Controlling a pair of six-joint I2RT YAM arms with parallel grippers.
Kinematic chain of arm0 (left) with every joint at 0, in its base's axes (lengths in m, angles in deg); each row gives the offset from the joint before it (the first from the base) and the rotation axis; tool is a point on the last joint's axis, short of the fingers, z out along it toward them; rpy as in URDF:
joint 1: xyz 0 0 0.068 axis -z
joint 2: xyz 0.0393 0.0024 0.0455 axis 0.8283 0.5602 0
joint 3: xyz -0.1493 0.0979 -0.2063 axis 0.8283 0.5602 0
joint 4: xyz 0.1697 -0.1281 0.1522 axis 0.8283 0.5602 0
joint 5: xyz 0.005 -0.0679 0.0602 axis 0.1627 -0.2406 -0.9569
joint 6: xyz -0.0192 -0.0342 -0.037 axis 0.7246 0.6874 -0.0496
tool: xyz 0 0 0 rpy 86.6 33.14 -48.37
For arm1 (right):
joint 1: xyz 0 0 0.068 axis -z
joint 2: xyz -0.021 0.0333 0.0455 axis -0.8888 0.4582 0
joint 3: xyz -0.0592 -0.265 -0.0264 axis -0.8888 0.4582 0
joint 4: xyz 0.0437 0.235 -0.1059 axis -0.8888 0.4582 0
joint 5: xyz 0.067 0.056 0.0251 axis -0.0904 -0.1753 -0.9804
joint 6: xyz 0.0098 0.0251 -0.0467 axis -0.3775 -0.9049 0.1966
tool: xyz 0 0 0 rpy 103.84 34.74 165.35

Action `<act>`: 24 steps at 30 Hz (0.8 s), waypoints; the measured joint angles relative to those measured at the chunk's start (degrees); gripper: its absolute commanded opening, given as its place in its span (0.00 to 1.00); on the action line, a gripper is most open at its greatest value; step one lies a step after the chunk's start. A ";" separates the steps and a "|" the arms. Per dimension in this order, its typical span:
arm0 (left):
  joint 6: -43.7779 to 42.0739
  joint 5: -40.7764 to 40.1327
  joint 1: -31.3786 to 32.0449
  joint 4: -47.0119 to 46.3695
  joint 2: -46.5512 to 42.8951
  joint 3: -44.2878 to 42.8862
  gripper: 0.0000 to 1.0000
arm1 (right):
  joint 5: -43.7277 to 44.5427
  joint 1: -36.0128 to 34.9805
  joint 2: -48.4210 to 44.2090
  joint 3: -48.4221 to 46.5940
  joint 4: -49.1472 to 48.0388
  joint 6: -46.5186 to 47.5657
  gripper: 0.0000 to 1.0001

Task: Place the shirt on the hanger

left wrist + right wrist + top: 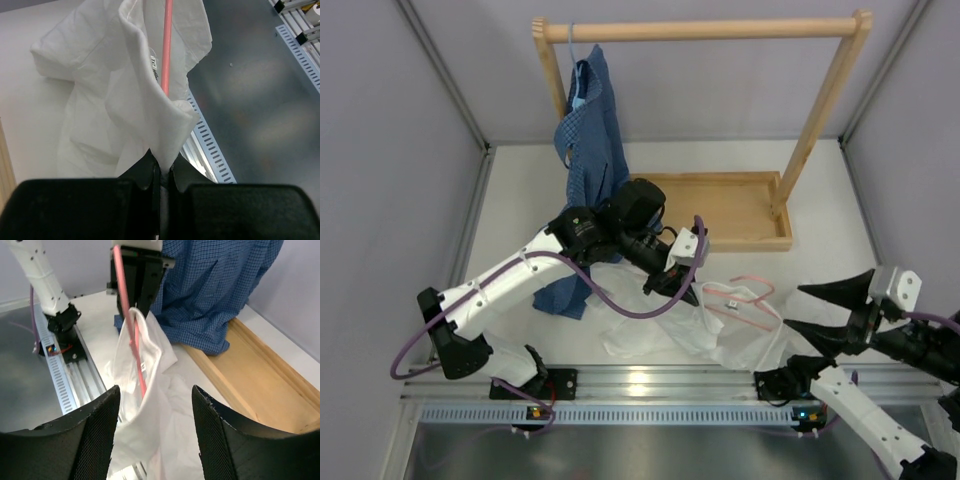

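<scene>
The white shirt (pixel 660 335) lies crumpled near the table's front edge, one fold lifted. My left gripper (pixel 162 160) is shut on that raised fold of cloth. The pink hanger (pixel 166 45) runs straight away from the jaws and slips under the cloth just before them; whether the wire is also pinched is hidden. In the top view the left gripper (pixel 685 290) hangs over the shirt, with the hanger's (pixel 752 297) loop showing to its right. My right gripper (pixel 156 390) stands open and empty, facing the shirt (pixel 135 410) and the hanger (pixel 131 330) and apart from both; from above it (pixel 792 305) is just right of the hanger.
A blue checked shirt (pixel 590 150) hangs from the wooden rack (pixel 700 30) at the back, draping onto the table behind my left arm. The rack's wooden tray base (pixel 720 205) lies just beyond the white shirt. A metal rail (pixel 640 380) runs along the near edge.
</scene>
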State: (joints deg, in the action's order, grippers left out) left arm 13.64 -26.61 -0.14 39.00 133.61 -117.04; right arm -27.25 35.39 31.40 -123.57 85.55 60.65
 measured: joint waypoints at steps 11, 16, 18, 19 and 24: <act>-1.95 2.82 0.02 4.00 0.00 -1.42 0.00 | 6.49 -9.42 -2.93 2.69 9.75 2.73 0.55; -1.68 3.26 0.02 4.42 0.00 -2.51 0.00 | 3.04 -9.77 -1.70 4.48 10.12 3.93 0.51; -1.46 3.41 0.02 4.44 0.00 -2.86 0.00 | 1.77 -9.77 -0.92 5.53 9.99 4.20 0.45; -1.38 3.58 0.02 4.46 0.00 -2.99 0.00 | 0.96 -9.79 -0.39 6.16 9.81 4.39 0.44; -0.50 4.09 0.02 4.92 0.04 -3.52 0.00 | -1.42 -9.79 1.51 8.35 8.28 5.25 0.07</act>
State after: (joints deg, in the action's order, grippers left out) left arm 13.14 -22.52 -0.12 43.91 133.65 -120.56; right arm -28.67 25.60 32.91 -115.22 93.83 65.89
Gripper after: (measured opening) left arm 0.069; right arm 0.258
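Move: The free right end of the shirt's collar hangs about 8 cm below the open right hand, some 2 cm to its left and 2 cm back. The hanger lies in the collar, its middle about 7 cm left, 1 cm ahead and 7 cm below that hand; the left hand's pinch on the collar is roughly 12 cm left, 4 cm ahead and 9 cm below. From the left hand the free collar end is about 12 cm right, 4 cm back and roughly level. The right fingers close from half open and pinch the free right end of the collar, after the hand sinks about 8 cm to it, first easing back and right, then swinging left as the fingertips dip and turn some 20 degrees in all. The left hand keeps its pinch on the other side of the collar, easing back and then rising, each by under 2 cm. ##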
